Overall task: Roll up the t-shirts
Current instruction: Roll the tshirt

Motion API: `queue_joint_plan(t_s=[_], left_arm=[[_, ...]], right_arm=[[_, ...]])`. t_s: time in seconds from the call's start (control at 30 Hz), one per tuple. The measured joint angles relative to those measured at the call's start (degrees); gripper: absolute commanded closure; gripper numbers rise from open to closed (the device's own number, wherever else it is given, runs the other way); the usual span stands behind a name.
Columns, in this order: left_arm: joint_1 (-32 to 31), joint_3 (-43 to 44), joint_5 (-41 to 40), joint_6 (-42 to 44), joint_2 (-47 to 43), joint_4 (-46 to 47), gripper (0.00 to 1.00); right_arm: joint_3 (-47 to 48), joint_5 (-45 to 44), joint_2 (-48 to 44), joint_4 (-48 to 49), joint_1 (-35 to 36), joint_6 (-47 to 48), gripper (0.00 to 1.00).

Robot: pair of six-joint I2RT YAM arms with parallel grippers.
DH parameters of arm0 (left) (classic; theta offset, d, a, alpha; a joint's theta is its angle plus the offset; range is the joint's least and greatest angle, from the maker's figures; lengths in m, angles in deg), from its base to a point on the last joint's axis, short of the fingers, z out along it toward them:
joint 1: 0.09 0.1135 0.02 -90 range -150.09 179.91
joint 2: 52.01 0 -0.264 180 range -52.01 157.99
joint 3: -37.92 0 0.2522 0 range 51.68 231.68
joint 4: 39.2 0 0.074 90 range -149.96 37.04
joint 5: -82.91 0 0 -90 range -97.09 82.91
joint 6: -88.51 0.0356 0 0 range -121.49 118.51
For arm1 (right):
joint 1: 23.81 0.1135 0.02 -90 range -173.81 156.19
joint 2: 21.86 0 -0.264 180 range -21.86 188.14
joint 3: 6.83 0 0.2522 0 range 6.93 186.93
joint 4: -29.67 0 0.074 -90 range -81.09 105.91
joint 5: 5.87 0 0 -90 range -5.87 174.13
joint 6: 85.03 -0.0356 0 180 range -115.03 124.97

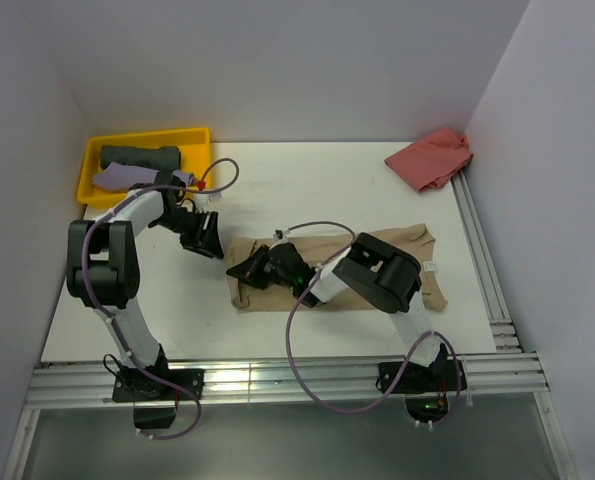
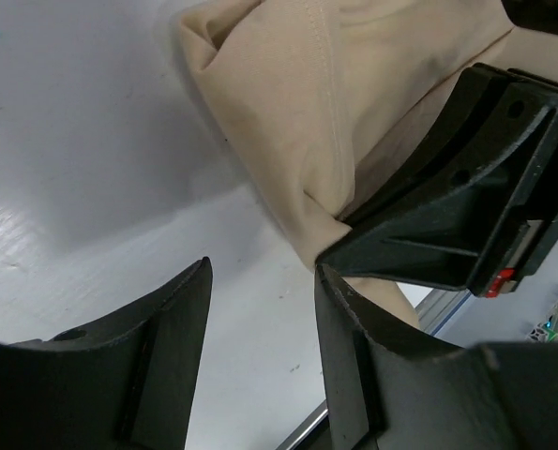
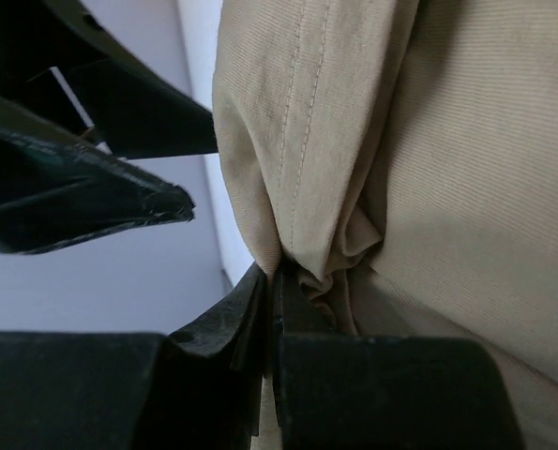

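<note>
The tan-beige t-shirt [image 1: 397, 262] lies folded in a long strip across the middle of the table, with a small white tag [image 1: 430, 267] at its right end. My right gripper [image 1: 249, 269] is shut on a bunched fold at the shirt's left end; the right wrist view shows tan fabric [image 3: 354, 141] pinched between the closed jaws [image 3: 277, 279]. My left gripper [image 1: 210, 240] is open and empty just left of that end. In the left wrist view its fingers [image 2: 260, 281] straddle bare table, its right fingertip [image 2: 333, 291] close to the shirt's corner [image 2: 316, 112].
A yellow bin [image 1: 192, 136] at the back left holds a rolled dark green shirt [image 1: 140, 156] and a lavender one [image 1: 122, 177]. A salmon-pink shirt [image 1: 432, 158] lies crumpled at the back right. Metal rails [image 1: 277, 378] run along the near and right edges.
</note>
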Motion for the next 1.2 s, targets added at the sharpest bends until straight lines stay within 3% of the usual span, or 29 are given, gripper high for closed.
queue_joint_plan(t_s=[0.2, 0.53, 0.73, 0.87, 0.93, 1.2], left_arm=[[-0.1, -0.9, 2.2, -0.4, 0.9, 3.1, 0.46], [-4.3, -1.8, 1.5, -4.2, 1.9, 8.7, 0.46], [-6.0, -0.9, -2.6, -7.5, 3.5, 10.9, 0.56], [-6.4, 1.7, -5.8, -9.1, 5.5, 11.0, 0.75], [-6.9, 2.7, -7.1, -9.7, 6.1, 10.8, 0.79], [-10.0, 7.1, -12.5, -10.5, 6.9, 7.9, 0.79]], right_arm=[[-3.6, 0.7, 2.4, 9.6, 0.0, -4.7, 0.98], [-4.0, 0.7, 3.3, 11.8, 0.0, -7.3, 0.99], [-4.0, 0.7, 3.3, 11.6, 0.0, -7.3, 1.00], [-4.3, 0.3, 3.3, 11.6, 0.0, -7.3, 1.00], [-4.4, 0.1, 3.3, 11.3, 0.0, -7.3, 1.00], [-4.3, -1.6, 2.4, 7.5, 0.2, -5.5, 1.00]])
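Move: The t-shirt's gathered left edge, near its far end, lies about 4 cm ahead of the open left hand, 4 cm to its right and 3 cm below. The right gripper's tips sit on that same edge, some 4 cm back and 5 cm right of the left hand; the edge's near end is roughly 13 cm back and 6 cm right. From the right hand, the left hand's spot is about 8 cm ahead, 1 cm left and nearly level. Left hand swings right, sinks and reaches forward, about 4 cm each way, pinching the shirt's edge; right keeps gripping. ##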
